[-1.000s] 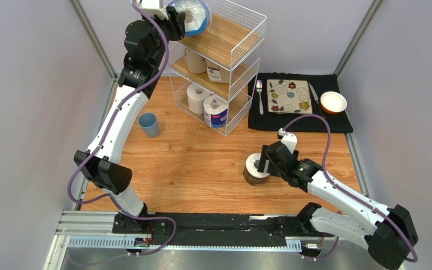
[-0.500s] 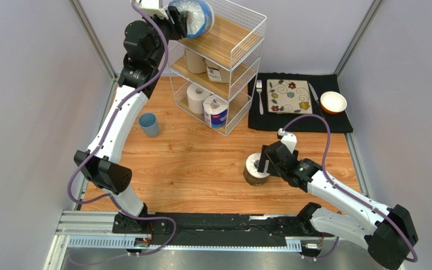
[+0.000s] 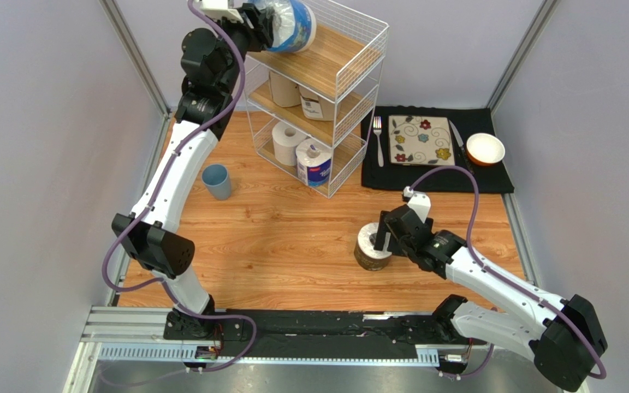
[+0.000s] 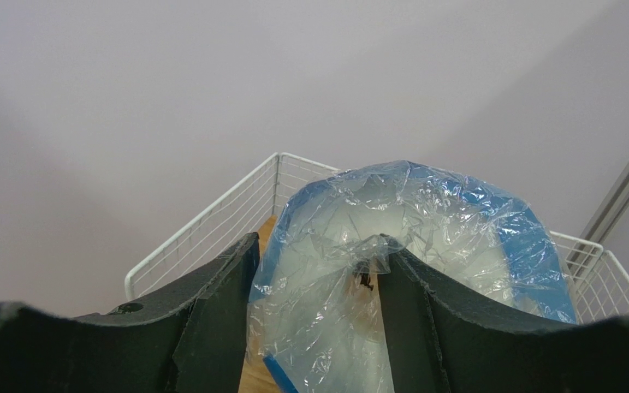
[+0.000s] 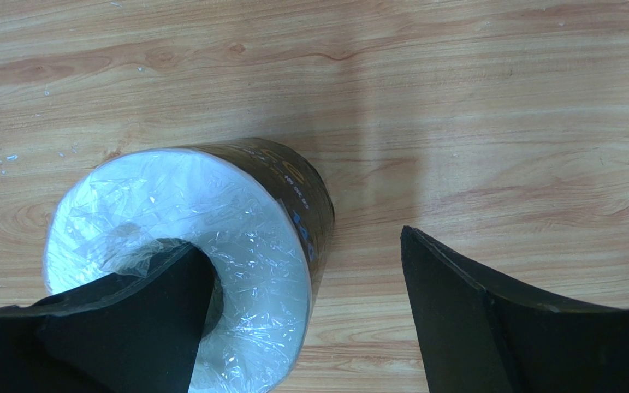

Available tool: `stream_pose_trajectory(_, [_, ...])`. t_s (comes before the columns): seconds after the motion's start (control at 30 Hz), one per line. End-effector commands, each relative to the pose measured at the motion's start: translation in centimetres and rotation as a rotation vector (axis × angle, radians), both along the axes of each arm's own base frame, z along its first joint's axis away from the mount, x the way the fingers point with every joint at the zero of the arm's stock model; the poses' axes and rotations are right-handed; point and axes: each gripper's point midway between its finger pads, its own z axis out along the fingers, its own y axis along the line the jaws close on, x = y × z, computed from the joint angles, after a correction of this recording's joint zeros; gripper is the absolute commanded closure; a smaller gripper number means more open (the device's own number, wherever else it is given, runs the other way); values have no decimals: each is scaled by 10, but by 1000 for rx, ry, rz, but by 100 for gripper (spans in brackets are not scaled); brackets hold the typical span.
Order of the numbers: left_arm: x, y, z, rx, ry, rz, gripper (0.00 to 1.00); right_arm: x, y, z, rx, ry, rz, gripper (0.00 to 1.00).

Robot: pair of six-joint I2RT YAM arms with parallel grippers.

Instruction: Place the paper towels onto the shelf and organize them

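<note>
A blue-plastic-wrapped paper towel roll (image 3: 295, 23) hangs tilted over the left rim of the shelf's (image 3: 359, 49) top tier. My left gripper (image 3: 270, 24) is opening around its wall. In the left wrist view one finger sits in the core and the other against the outside of the wrap (image 4: 424, 221), with the wire rim (image 4: 203, 229) behind. A dark-wrapped roll (image 3: 371, 246) stands upright on the table. My right gripper (image 3: 385, 237) is open. One of its fingers is in the core (image 5: 211, 213), and the other stands well clear of the roll's side. Two tan rolls (image 3: 283, 88) fill the middle tier.
On the bottom tier are a white roll (image 3: 289, 143) and a blue-labelled one (image 3: 314, 162). A blue cup (image 3: 217, 181) stands left of the shelf. To the right, a black mat (image 3: 490, 182) carries a fork (image 3: 378, 139), a patterned plate (image 3: 420, 139), a knife (image 3: 456, 135) and a bowl (image 3: 485, 149).
The blue-wrapped roll has tipped a little to the right, further over the top tier. The right arm and the dark roll have not moved.
</note>
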Motion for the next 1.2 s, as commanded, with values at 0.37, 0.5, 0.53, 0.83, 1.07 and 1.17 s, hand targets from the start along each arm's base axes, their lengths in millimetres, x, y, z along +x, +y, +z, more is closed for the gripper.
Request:
stream_pose_trajectory(0.37, [14, -16, 42, -182, -154, -109, 37, -11, -9, -19, -67, 69, 24, 15])
stream_pose_trajectory(0.5, [2, -11, 64, -223, -228, -120, 37, -12, -7, -22, -54, 78, 25, 16])
stream_pose_trajectory(0.53, [-3, -10, 71, -233, -255, -122, 37, -13, -6, -23, -50, 78, 25, 16])
stream_pose_trajectory(0.83, [-36, 6, 93, -275, -319, -130, 37, -15, -5, -26, -42, 91, 29, 16])
stream_pose_trajectory(1.07, [-101, 22, 85, -272, -294, -163, 37, -12, -4, -22, -40, 78, 34, 16])
stream_pose_trajectory(1.17, [-127, 28, 61, -258, -241, -172, 37, -10, -3, -19, -42, 71, 35, 16])
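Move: The blue-wrapped paper roll I am working on is tipped over on the top shelf, its plastic-covered end towards my left fingers and its middle about 5 cm ahead, 5 cm right and 1 cm lower. The top board's middle is some 9 cm right, 6 cm down. On the level beneath, one kraft roll sits about 23 cm below my hand, 2 cm right and 2 cm back. From my right hand the blue roll is roughly 34 cm ahead, 24 cm left and 46 cm up. With my left fingers held part-open at the roll's plastic-covered end, I first push about 3 cm forward and 2 cm right, then lift some 4 cm while tipping my fingers up and raising the hand's right side, to stand the roll up. Then I come free and pull quickly back towards my base, about 8 cm, drifting left. ##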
